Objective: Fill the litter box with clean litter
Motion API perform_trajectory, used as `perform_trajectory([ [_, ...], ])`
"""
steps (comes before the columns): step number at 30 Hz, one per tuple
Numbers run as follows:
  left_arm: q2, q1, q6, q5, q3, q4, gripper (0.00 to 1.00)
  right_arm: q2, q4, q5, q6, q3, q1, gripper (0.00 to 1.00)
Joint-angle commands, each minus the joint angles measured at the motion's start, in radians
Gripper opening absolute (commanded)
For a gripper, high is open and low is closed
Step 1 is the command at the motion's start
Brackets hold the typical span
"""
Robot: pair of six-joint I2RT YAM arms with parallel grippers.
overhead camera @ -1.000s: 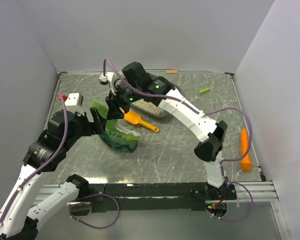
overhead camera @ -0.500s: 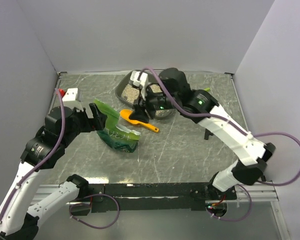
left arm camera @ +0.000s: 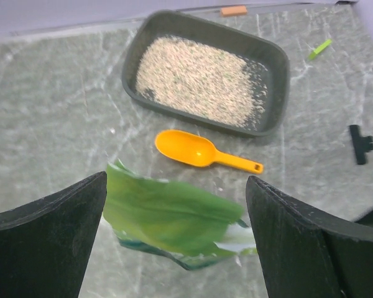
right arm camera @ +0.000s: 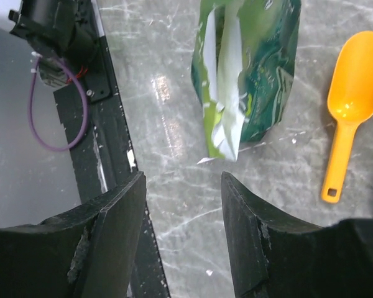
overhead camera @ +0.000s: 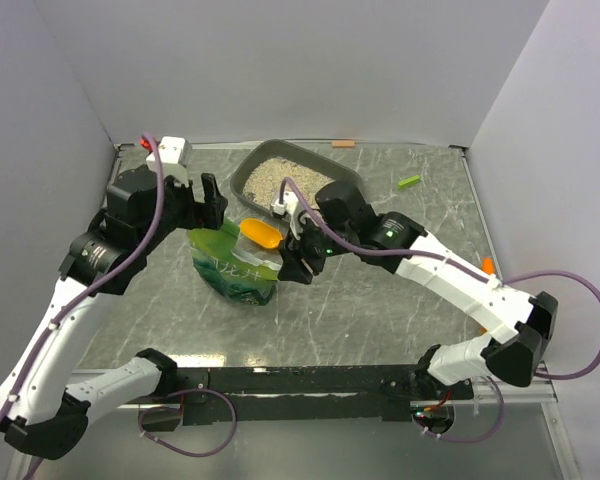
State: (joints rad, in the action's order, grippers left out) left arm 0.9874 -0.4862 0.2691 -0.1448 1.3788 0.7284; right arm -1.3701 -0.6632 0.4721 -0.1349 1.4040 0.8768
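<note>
The dark-grey litter box [overhead camera: 252,163] [left arm camera: 271,57] stands at the back of the table, with beige clean litter [overhead camera: 288,177] [left arm camera: 196,77] spread over its floor. In front of it lies an orange scoop [overhead camera: 260,233] [left arm camera: 198,150] [right arm camera: 354,93]. A green glossy bag [overhead camera: 235,268] [left arm camera: 174,214] [right arm camera: 252,62] lies on the table, its mouth open. My left gripper [overhead camera: 207,197] [left arm camera: 176,205] hangs open above the bag, touching nothing. My right gripper [overhead camera: 297,264] [right arm camera: 183,211] is open just right of the bag, over bare table and the scoop's handle.
A green clip [overhead camera: 409,181] [left arm camera: 320,48] lies at the back right and a small brown piece [overhead camera: 342,143] [left arm camera: 233,10] by the back wall. A black clip [left arm camera: 360,143] lies right of the scoop. An orange object [overhead camera: 488,265] peeks from behind the right arm. The base rail [right arm camera: 99,124] runs along the near edge.
My right arm swung from over the litter box to the front, beside the bag, uncovering the box. My left arm drew up and back from the bag.
</note>
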Motion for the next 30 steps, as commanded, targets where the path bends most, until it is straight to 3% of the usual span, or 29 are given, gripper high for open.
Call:
perform_trajectory([
  [1, -0.007, -0.003, -0.219, -0.029, 0.039, -0.116, 0.97, 0.120, 0.095, 0.029, 0.034, -0.040, -0.001, 0.59],
  [4, -0.024, -0.003, -0.348, -0.004, -0.015, -0.202, 0.97, 0.166, 0.120, 0.045, 0.050, -0.098, -0.002, 0.59],
  [10, -0.065, -0.003, -0.430, 0.137, -0.127, -0.346, 0.97, 0.168, 0.195, 0.057, 0.109, -0.137, -0.002, 0.55],
  [13, -0.078, -0.003, -0.394, 0.148, -0.141, -0.372, 0.98, 0.120, 0.205, 0.042, 0.132, -0.091, -0.001, 0.37],
  [14, -0.084, -0.003, -0.378, 0.148, -0.142, -0.380, 0.98, 0.106, 0.206, 0.034, 0.132, -0.064, -0.001, 0.15],
  [15, -0.095, -0.002, -0.363, 0.148, -0.149, -0.388, 0.98, 0.086, 0.197, 0.013, 0.132, -0.047, -0.001, 0.03],
  [16, -0.101, -0.003, -0.329, 0.149, -0.152, -0.400, 0.98, 0.050, 0.191, 0.008, 0.165, -0.012, -0.001, 0.00],
  [30, -0.219, -0.003, -0.188, 0.108, -0.165, -0.337, 0.97, -0.164, 0.330, 0.056, 0.228, 0.064, -0.001, 0.00],
])
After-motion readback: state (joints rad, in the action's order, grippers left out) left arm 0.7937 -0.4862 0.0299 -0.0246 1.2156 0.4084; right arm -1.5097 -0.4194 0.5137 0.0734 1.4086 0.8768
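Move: The litter bag stands roughly 9 cm ahead of the right hand and 13 cm to its left, its middle some 17 cm below. From that hand, the yellow scoop lies about 19 cm ahead and 7 cm left, the litter box about 33 cm ahead and 2 cm left, both near 24 cm down. For the left hand the bag is almost underneath, 1 cm ahead, 3 cm right and some 26 cm below. No touch on the bag can be made out: the right hand draws back and right a little while rising about 2.5 cm, shuts its half-open fingers on nothing, then carries the closed tips left, forward and slightly down, some 9 cm, to the bag's near lip. The left hand, fingers still wide open, rises away from the bag, first edging forward, then back, tipping its fingers up about 20 degrees. ##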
